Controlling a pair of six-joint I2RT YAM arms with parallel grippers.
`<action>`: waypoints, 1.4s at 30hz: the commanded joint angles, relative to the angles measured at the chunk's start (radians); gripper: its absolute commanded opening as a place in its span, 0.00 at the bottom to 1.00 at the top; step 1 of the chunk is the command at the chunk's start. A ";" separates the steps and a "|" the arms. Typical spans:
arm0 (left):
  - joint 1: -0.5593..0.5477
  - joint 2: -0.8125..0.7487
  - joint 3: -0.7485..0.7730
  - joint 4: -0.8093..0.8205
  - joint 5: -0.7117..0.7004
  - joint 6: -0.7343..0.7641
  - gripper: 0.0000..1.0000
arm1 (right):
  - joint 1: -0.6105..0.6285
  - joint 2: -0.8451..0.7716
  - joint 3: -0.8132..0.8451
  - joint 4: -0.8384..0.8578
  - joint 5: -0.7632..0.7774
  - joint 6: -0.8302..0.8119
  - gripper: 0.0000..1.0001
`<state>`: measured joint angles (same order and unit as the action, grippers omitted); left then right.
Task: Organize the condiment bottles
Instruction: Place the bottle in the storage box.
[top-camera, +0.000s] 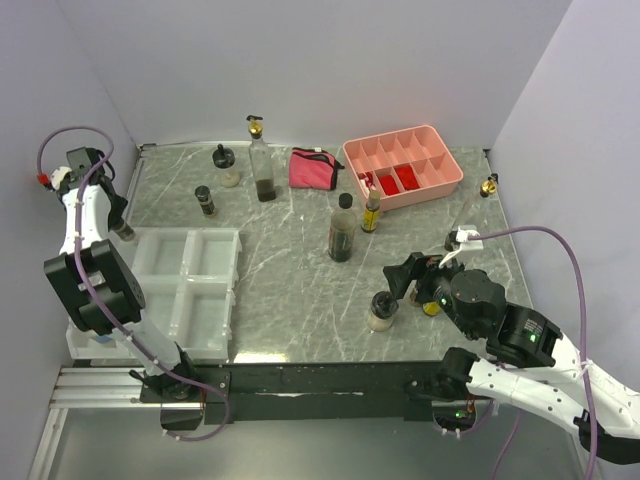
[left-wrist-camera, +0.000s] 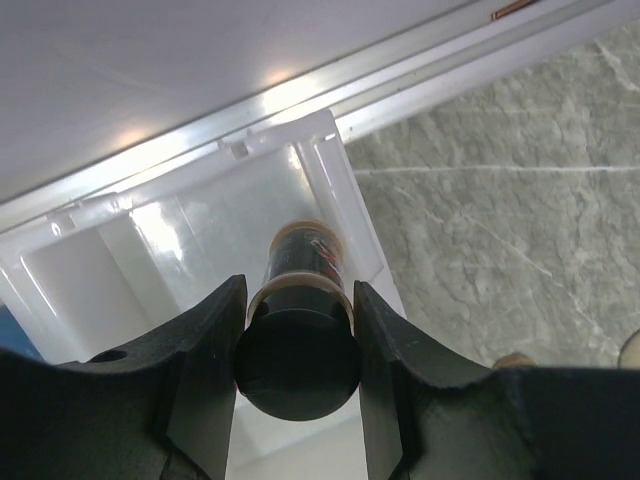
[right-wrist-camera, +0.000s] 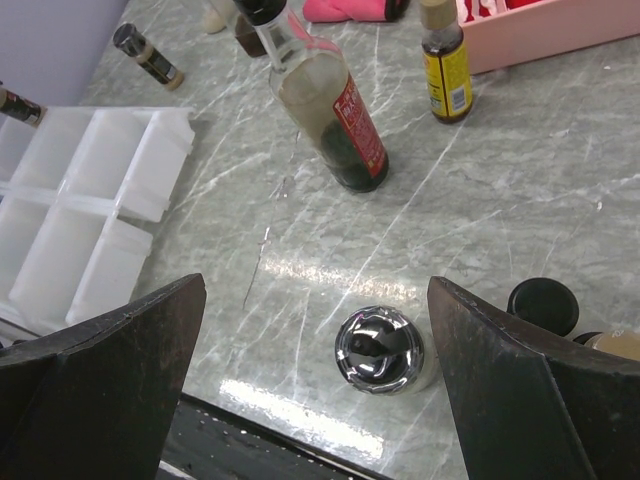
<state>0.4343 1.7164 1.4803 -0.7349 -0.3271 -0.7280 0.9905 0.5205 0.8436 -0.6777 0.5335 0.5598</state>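
My left gripper (left-wrist-camera: 297, 335) is shut on a small black-lidded spice jar (left-wrist-camera: 298, 365) and holds it over the far-left compartment of the white tray (left-wrist-camera: 150, 250). From above, that gripper (top-camera: 121, 226) is at the tray's far-left corner. My right gripper (right-wrist-camera: 318, 300) is open above a silver-lidded jar (right-wrist-camera: 378, 350), which stands near the table's front edge (top-camera: 381, 312). On the marble stand a tall gold-topped bottle (top-camera: 262, 165), a dark bottle (top-camera: 342, 232), a small yellow bottle (top-camera: 372, 212) and a black-lidded jar (top-camera: 204, 200).
A pink compartment tray (top-camera: 403, 165) with red items and a pink pouch (top-camera: 313, 168) lie at the back. A round black lid (right-wrist-camera: 542, 305) sits just right of my right fingers. Small bottles stand at the right edge (top-camera: 489, 185). The white tray (top-camera: 185, 290) fills the front left.
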 joint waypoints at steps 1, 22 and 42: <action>0.000 -0.001 -0.008 0.086 -0.033 0.058 0.01 | 0.002 0.007 0.011 0.036 0.016 -0.015 1.00; -0.003 0.060 -0.083 0.158 0.048 0.173 0.53 | 0.002 -0.045 0.015 0.018 0.005 -0.001 1.00; -0.296 -0.215 -0.038 0.124 0.091 0.266 0.99 | 0.002 -0.157 -0.014 -0.003 -0.015 0.014 1.00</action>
<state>0.2100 1.5501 1.3964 -0.6258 -0.3008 -0.5262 0.9905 0.4076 0.8444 -0.6975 0.5240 0.5648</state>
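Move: The left gripper already holds the black-capped bottle above the storage box's far-left compartment, whose middle is about 12 cm below and some 2 cm back. The neighbouring far compartment lies roughly 12 cm to the right and 2 cm back. Beyond the box a dark spice bottle stands about 9 cm ahead and 21 cm right, a shaker jar some 17 cm ahead and 28 cm right. From the right gripper that far-left compartment is about 18 cm ahead, 73 cm left, well below. Lower the left gripper about 6 cm into the far-left compartment with the bottle still pinched, and after easing to a stop open the fingers wide to let go of it. Then lift some 10 cm, swinging about 9 cm right and slightly forward towards the dark spice bottle, the wrist turning clockwise. Meanwhile ease the open right gripper up, right and back a couple of centimetres. ##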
